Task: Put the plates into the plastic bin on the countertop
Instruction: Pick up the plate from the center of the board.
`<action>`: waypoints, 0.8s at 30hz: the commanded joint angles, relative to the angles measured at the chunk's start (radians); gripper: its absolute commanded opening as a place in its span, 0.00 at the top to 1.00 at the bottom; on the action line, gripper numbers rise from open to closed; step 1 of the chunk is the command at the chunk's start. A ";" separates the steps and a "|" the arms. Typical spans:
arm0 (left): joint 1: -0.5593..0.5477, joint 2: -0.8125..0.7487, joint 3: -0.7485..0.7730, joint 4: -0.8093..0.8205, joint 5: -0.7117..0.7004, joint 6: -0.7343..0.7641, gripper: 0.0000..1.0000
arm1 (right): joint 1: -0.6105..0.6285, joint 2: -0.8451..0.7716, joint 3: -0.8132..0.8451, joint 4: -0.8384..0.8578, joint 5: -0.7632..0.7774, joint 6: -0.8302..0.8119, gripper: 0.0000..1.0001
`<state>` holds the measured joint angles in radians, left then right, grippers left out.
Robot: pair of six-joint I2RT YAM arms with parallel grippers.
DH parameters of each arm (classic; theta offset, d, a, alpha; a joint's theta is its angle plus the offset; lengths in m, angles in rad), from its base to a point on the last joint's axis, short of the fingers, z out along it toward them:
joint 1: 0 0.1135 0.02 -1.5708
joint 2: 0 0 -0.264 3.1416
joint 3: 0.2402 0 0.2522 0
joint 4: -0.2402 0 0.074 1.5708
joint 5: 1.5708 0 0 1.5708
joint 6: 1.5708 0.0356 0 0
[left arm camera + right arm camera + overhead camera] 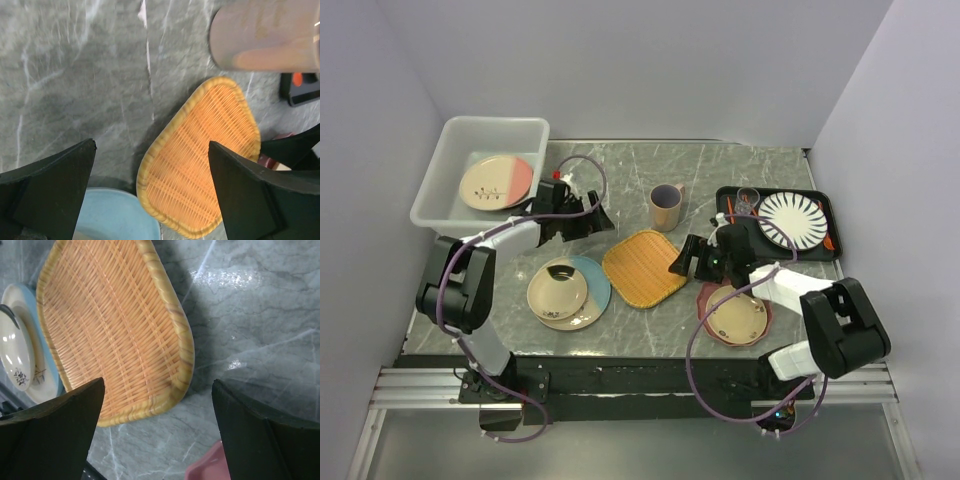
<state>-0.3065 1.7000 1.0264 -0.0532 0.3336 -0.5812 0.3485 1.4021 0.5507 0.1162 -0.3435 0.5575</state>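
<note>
The translucent plastic bin stands at the back left of the countertop and holds a cream-and-pink plate. A stack with a cream-and-light-blue plate under smaller cream plates lies front left; its blue rim also shows in the left wrist view. A pink scalloped plate with a cream plate on it lies front right. My left gripper is open and empty beside the bin, near the woven tray's corner. My right gripper is open and empty over the woven tray's edge.
An orange woven tray lies mid-table between both grippers. A beige mug stands behind it. A flat black tray at the back right carries a white plate with black stripes and small items. Walls close the left, back and right.
</note>
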 commanded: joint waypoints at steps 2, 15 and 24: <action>-0.014 0.029 -0.019 0.041 0.041 0.024 0.01 | -0.013 0.043 0.026 0.045 -0.071 0.031 0.08; -0.020 0.036 -0.011 0.019 -0.002 0.035 0.01 | -0.037 0.224 0.014 0.207 -0.253 0.174 0.27; -0.020 0.043 -0.014 0.021 0.001 0.037 0.01 | -0.071 0.273 -0.005 0.292 -0.324 0.228 0.45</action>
<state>-0.3225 1.7390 1.0027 -0.0494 0.3401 -0.5640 0.2985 1.6531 0.5621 0.3916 -0.6289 0.7570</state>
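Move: At the right hand's left, the woven plate's middle lies about 8 cm off, 1 cm back and 4 cm lower, its near corner almost under the fingers. The mug stands some 10 cm ahead and 3 cm left of that hand, the pink-rimmed plate 12 cm back and 11 cm right. From the left hand the woven plate is about 10 cm back, 8 cm right and 8 cm lower; the blue plate 15 cm back, 6 cm left. Sliding left about 3 cm and sinking 1 cm, the right hand rolls its left side up some 15 degrees and tips slightly down, its fingers closing about a third around the woven plate's right-hand corner and pushing it left. The open left hand eases down 2 to 3 cm and slightly back towards the plate, then waits, touching nothing. ##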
